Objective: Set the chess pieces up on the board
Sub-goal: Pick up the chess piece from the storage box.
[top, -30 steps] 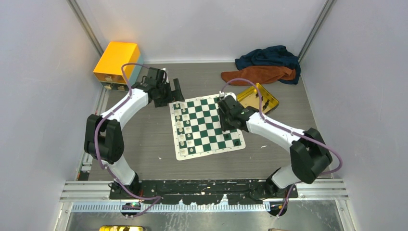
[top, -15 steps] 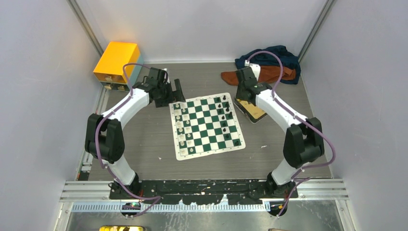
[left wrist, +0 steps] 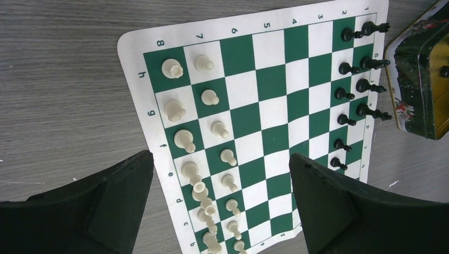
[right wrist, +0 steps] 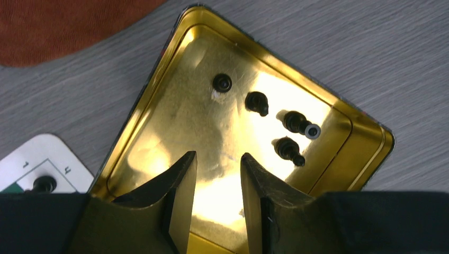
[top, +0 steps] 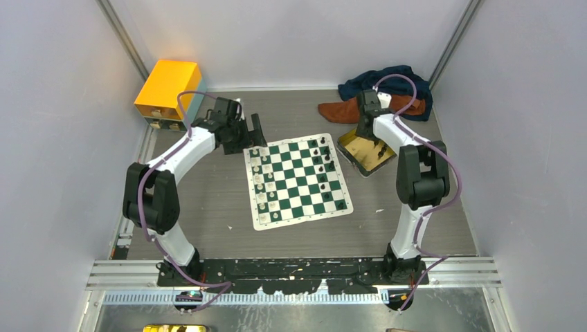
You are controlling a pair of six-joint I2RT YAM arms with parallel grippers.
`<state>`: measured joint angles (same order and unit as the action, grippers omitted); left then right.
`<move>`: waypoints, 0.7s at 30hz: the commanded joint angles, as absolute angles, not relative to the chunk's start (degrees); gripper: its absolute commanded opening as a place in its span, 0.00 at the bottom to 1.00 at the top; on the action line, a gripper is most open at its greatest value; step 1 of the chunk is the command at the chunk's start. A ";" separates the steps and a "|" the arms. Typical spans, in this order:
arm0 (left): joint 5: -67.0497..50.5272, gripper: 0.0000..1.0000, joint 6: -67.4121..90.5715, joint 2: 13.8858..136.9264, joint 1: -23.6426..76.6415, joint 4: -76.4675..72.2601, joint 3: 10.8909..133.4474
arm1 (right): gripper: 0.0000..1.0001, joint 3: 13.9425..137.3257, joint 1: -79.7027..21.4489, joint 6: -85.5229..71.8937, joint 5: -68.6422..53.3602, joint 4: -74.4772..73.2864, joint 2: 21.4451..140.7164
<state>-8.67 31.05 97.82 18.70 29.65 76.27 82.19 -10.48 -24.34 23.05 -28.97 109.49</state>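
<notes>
The green and white board (top: 297, 181) lies flat at the table's middle. Cream-white chess pieces (left wrist: 212, 98) stand in two rows along its left side, black chess pieces (left wrist: 347, 96) along its right side. My left gripper (top: 254, 134) hovers at the board's far left corner, its jaws (left wrist: 221, 154) wide open and empty. My right gripper (top: 365, 133) hangs over the gold tin (right wrist: 159, 95), open (right wrist: 218, 156) with nothing between its fingers. Several black pieces (right wrist: 288, 148) lie in the tin, ahead and to the right of the fingertips.
An orange box (top: 169, 86) sits at the far left corner. A dark blue cloth (top: 387, 79) and an orange-brown cloth (top: 342, 109) lie behind the tin. The tin (left wrist: 423, 79) rests just off the board's right edge. A board corner (right wrist: 37, 161) shows a black piece (right wrist: 43, 184).
My right arm has swung off the board's right side back over the gold tin, jaws slightly wider. The left arm has not moved.
</notes>
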 commanded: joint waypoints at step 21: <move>-9.58 1.00 30.33 100.63 18.81 27.84 78.50 | 0.42 94.54 -5.85 -23.99 21.17 -26.09 119.53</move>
<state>-9.17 31.03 100.66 18.70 29.41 76.27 91.00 -6.28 -24.12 21.30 -27.42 119.35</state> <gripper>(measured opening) 0.995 0.418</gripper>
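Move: The upright black chess piece in the gold storage box, the one farthest out, stands about 4 cm ahead of the right hand, 2 cm to its right and some 5 cm lower. At the same depth, a second piece is 2 cm ahead and 4 cm right, a third 1 cm back and 6 cm right, a fourth 3 cm back and 6 cm right. From the left hand the chess piece lies roughly 45 cm right, 11 cm ahead and 10 cm down. Forward and to its right, then ever more downward, the right hand eases about 5 cm across the storage box and sinks some 2.5 cm, bringing its part-open, slanting fingers over the farthest black chess piece, one to each side, with no grip on it yet. The left hand, wide open and empty, sinks about 2 cm over the board's edge. ##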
